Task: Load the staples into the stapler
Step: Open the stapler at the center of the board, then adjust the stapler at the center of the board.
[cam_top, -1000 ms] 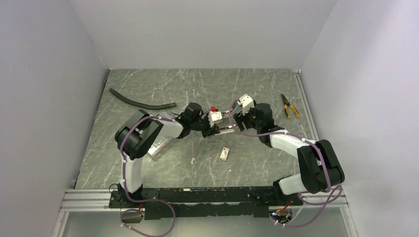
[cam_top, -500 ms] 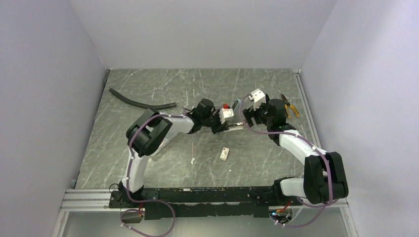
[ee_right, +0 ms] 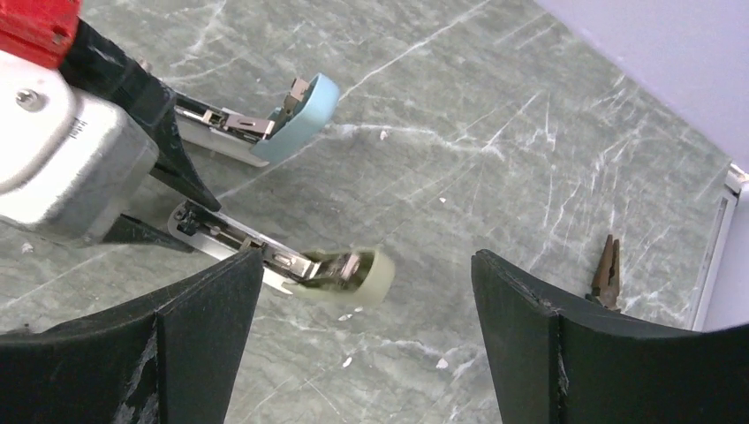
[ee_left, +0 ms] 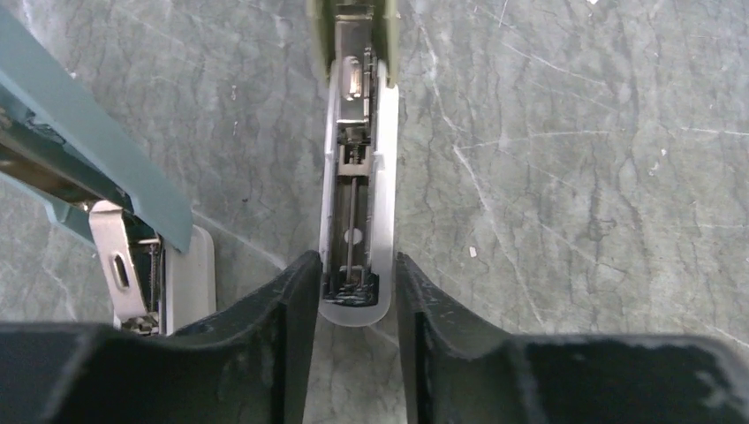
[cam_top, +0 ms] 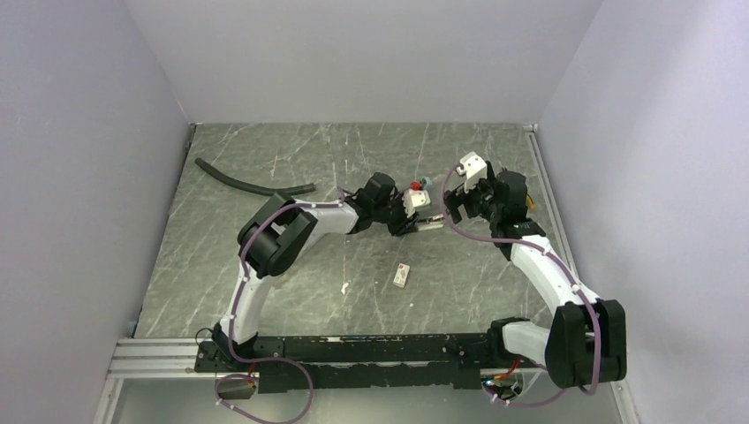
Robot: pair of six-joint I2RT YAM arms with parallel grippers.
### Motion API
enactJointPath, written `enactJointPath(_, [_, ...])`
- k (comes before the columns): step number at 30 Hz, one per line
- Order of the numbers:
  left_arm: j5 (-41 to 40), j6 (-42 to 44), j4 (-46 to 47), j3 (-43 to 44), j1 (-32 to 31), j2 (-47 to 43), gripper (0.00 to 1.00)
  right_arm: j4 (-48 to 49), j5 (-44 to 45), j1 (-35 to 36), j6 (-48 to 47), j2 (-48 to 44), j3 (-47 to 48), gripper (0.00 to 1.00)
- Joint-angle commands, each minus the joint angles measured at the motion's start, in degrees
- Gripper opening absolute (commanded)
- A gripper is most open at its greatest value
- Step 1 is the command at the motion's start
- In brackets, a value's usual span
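Two staplers lie open side by side on the table. The pale stapler [ee_left: 357, 177] shows its bare metal channel, and its front end sits between my left gripper's [ee_left: 355, 261] fingers. The left finger [ee_left: 291, 300] touches it; a thin gap shows at the right finger, so the jaws stand slightly open. A teal stapler [ee_left: 88, 168] lies to its left. My right gripper [ee_right: 366, 258] is wide open and holds nothing, with the pale stapler's rear end near its left finger. The staples, a small white box [cam_top: 403, 276], lie apart nearer the arm bases.
A black hose [cam_top: 252, 184] curves at the far left of the table. Pliers [ee_right: 605, 269] lie close to the right wall, beyond my right gripper. The right wall and the table's raised edge stand just behind the right arm.
Both arms have shifted to the right with the pale stapler. My left gripper's jaws have loosened around its front end. The right gripper has opened wider and drawn off to the right.
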Motion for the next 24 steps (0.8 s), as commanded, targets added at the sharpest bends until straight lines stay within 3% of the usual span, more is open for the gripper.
enactJointPath(1, [-3.7, 0.7, -8.7, -0.9, -0.6, 1.1, 0.46, -1.7, -2.5, -0.6, -0.6, -2.2, 2.5, 0.92])
enactJointPath(8, [-4.3, 2.2, -9.9, -2.2, -0.6, -3.7, 0.61, -4.6, -5.0, -0.6, -0.8, -3.2, 3.8, 0.93])
enactJointPath(16, [-4.9, 3.0, -10.1, -2.4, -0.6, -5.2, 0.61, -6.3, -5.4, -0.6, -0.8, -5.4, 2.6, 0.92])
enactJointPath(24, [-3.5, -1.5, -13.5, 1.3, -0.6, -4.1, 0.63, -7.5, -4.2, -0.7, -1.1, -6.4, 2.0, 0.92])
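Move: The green stapler, open, has its front end between the left fingers; its middle lies about 5 cm to the left hand's right, 1 cm ahead and 2 cm below. The blue stapler is some 7 cm ahead and 3 cm right of the left hand, the staple box about 11 cm back and 3 cm left. From the right hand, the green stapler lies roughly 7 cm left, 2 cm back and 14 cm below. The left fingers open wider around the green stapler's front end and withdraw about 2.5 cm left and slightly back. ##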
